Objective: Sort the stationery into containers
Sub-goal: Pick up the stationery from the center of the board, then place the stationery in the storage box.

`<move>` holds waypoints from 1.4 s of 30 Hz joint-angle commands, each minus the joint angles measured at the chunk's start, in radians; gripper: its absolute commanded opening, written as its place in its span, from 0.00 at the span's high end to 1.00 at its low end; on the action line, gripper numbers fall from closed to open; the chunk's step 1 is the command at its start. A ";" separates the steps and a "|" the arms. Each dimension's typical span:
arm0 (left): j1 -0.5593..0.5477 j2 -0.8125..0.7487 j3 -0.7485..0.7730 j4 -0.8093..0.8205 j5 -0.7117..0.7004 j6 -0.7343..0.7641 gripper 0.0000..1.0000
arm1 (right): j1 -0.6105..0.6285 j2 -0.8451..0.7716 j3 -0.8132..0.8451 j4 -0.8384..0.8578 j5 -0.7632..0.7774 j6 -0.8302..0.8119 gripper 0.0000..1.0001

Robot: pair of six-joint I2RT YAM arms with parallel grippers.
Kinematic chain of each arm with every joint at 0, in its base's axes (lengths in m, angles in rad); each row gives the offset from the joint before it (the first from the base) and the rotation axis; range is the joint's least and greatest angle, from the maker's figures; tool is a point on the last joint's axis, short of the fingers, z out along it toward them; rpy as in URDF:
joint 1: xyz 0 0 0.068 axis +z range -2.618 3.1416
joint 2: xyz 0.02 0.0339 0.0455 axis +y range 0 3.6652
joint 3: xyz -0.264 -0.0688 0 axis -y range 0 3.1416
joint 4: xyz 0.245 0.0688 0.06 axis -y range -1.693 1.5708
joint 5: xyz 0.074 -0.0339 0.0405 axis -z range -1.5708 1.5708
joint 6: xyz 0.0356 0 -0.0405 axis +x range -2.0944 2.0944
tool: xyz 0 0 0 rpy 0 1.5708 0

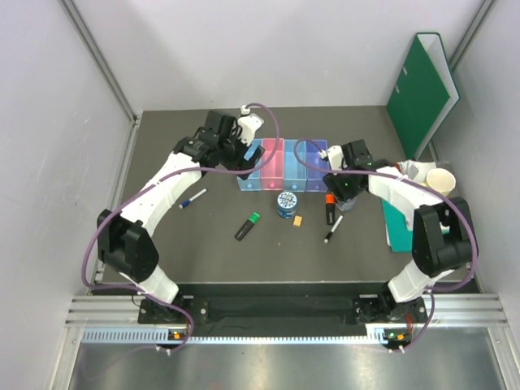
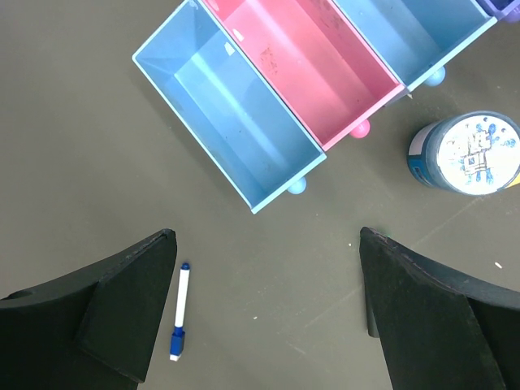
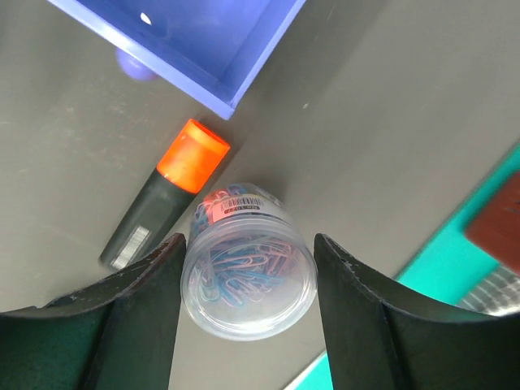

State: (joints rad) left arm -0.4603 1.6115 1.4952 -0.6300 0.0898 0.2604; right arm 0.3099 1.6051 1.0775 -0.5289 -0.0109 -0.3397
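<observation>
The four joined containers (image 1: 283, 163) stand mid-table: light blue (image 2: 202, 88), pink (image 2: 313, 63), light blue, purple (image 3: 213, 93). My right gripper (image 3: 249, 240) straddles the clear round pot (image 3: 248, 276) of paper clips. Its left finger touches the pot and so does the right finger. The orange-capped highlighter (image 3: 166, 199) lies beside the pot. My left gripper (image 2: 266, 236) hangs open above bare table near the first tray, a blue-capped pen (image 2: 179, 313) by its left finger. The blue tin (image 1: 286, 204), green-capped highlighter (image 1: 248, 227), eraser (image 1: 298, 220) and second pen (image 1: 333, 230) lie in front of the trays.
A teal flat tray (image 1: 398, 226) lies at the right with a cream paper cup (image 1: 441, 180) behind it. A green ring binder (image 1: 422, 81) leans in the back right corner. Pale walls close in the left, back and right sides.
</observation>
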 commanded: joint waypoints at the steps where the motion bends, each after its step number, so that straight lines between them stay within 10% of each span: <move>1: -0.008 -0.056 -0.024 0.026 0.014 -0.007 0.01 | 0.005 -0.135 0.105 -0.058 -0.035 -0.021 0.70; 26: -0.017 -0.033 -0.035 -0.010 0.021 0.007 0.01 | 0.031 0.298 0.608 0.175 -0.014 -0.030 0.75; 42: -0.023 0.010 -0.027 0.003 0.045 0.000 0.01 | 0.067 0.378 0.582 0.233 -0.024 -0.001 0.75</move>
State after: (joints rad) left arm -0.4759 1.6135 1.4471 -0.6407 0.1127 0.2607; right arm 0.3515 1.9747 1.6566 -0.3759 -0.0242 -0.3569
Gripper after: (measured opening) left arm 0.989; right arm 0.592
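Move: The right hand already grips the clear paperclip jar; the purple compartment's middle lies about 10 cm ahead, 8 cm left and a couple of centimetres lower. The orange-capped marker is 3 cm back and 4 cm left, the slim white marker 9 cm back and 3 cm left, both about 4 cm lower. From the left hand, the purple compartment is roughly 8 cm ahead, 21 cm right and 16 cm below. Up 12 cm, forward-left about 18, then down 5, the right hand carries its jar over the purple compartment. ##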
